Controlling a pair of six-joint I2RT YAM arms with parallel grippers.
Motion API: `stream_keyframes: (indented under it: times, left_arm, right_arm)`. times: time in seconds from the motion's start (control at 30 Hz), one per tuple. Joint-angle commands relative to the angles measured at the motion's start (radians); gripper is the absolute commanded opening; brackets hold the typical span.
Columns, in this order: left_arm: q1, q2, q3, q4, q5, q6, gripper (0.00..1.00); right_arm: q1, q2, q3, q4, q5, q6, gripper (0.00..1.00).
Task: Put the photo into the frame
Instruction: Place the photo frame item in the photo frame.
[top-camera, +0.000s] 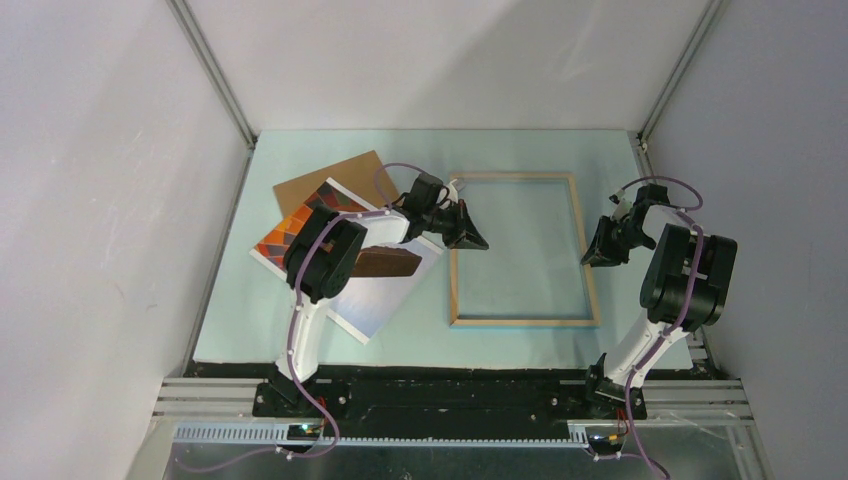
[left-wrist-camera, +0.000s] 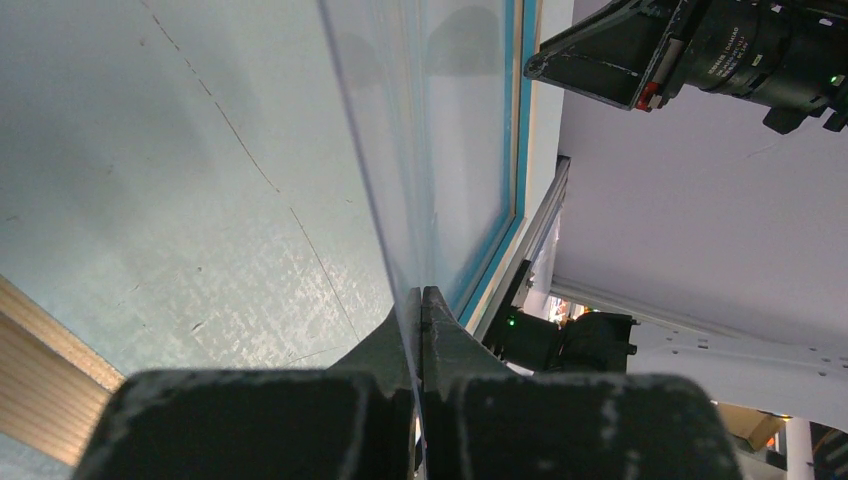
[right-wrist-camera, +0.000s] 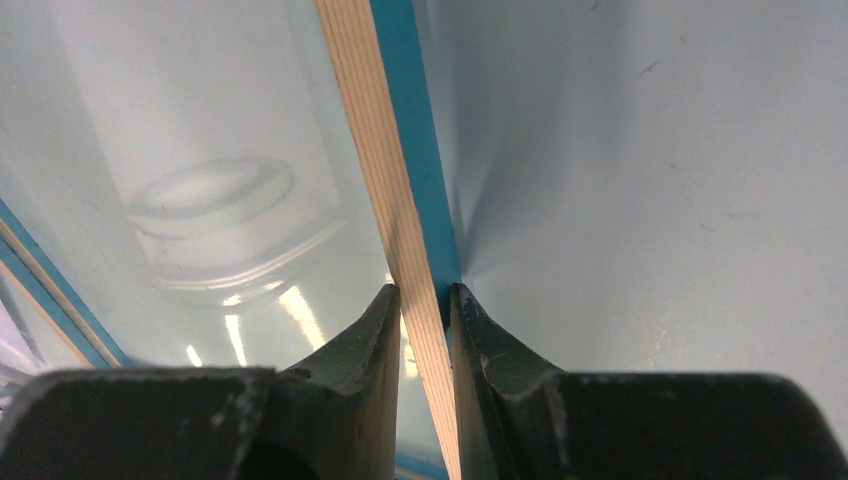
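The frame (top-camera: 520, 321) lies on the right half of the table, light wood side up. My right gripper (top-camera: 603, 250) is shut on its right rail; in the right wrist view the wood and blue rail (right-wrist-camera: 375, 120) runs between the fingers of that gripper (right-wrist-camera: 425, 295). My left gripper (top-camera: 470, 236) is at the frame's left rail. There it (left-wrist-camera: 420, 295) is shut on the edge of a thin clear pane (left-wrist-camera: 450, 120). The photo (top-camera: 300, 232) lies at the left, partly hidden under the left arm, with no gripper on it.
A plain brown backing board (top-camera: 335, 175) lies partly under the photo at the back left. The table mat ends at metal rails on the left and the right, and at a black strip on the near side. In the left wrist view the right gripper (left-wrist-camera: 600, 65) shows beyond the frame's blue edge (left-wrist-camera: 512, 150).
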Motion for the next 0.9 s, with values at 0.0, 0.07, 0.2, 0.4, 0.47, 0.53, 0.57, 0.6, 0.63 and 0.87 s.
stream_keyframes:
  times: [0.0, 0.07, 0.2, 0.4, 0.47, 0.53, 0.57, 0.6, 0.63, 0.87]
  left_arm:
    - [-0.035, -0.029, 0.008, 0.031, 0.042, 0.026, 0.00]
    - [-0.034, -0.030, 0.009, 0.031, 0.045, 0.025, 0.01]
    - [-0.035, -0.031, 0.009, 0.031, 0.047, 0.025, 0.05]
    - [-0.034, -0.027, 0.012, 0.030, 0.039, 0.027, 0.14]
    - [-0.034, -0.026, 0.012, 0.031, 0.037, 0.026, 0.16]
    - [-0.035, -0.026, 0.012, 0.031, 0.036, 0.026, 0.18]
    - [-0.035, -0.026, 0.012, 0.031, 0.035, 0.026, 0.18]
    - [-0.035, -0.025, 0.012, 0.031, 0.035, 0.026, 0.19]
    - [-0.035, -0.026, 0.013, 0.030, 0.035, 0.026, 0.19]
    - [-0.035, -0.023, 0.014, 0.031, 0.035, 0.025, 0.24]
  right_arm:
    - [0.022, 0.028, 0.014, 0.020, -0.047, 0.012, 0.03]
    - [0.021, 0.027, 0.014, 0.020, -0.047, 0.013, 0.03]
    - [0.021, 0.030, 0.014, 0.020, -0.049, 0.013, 0.03]
    - [0.022, 0.028, 0.014, 0.017, -0.047, 0.012, 0.03]
    - [0.023, 0.028, 0.015, 0.016, -0.047, 0.012, 0.03]
    - [0.023, 0.027, 0.014, 0.017, -0.046, 0.011, 0.03]
    - [0.023, 0.027, 0.014, 0.017, -0.046, 0.011, 0.03]
    - [0.023, 0.027, 0.014, 0.017, -0.047, 0.011, 0.03]
    - [0.023, 0.028, 0.014, 0.017, -0.046, 0.011, 0.03]
    - [0.023, 0.026, 0.015, 0.015, -0.046, 0.012, 0.03]
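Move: The wooden photo frame lies flat, its middle about 7 cm to the right of the left hand, 1 cm ahead and 4 cm below; the left fingers already hold a clear sheet over it. From that hand the photo lies some 29 cm left and 2 cm back, with the brown board's bare end about 34 cm left and 16 cm ahead. The right hand, pinching the right rail, has the frame's middle roughly 14 cm left and 4 cm ahead. The clear sheet is let go over the frame: the left fingers, shut on it at first, open to about a fifth, while that hand slides some 1.5 cm back and to the right, level and almost without turning. The frame's right rail stays pinched in the right fingers, that hand shifting only about half a centimetre left. ##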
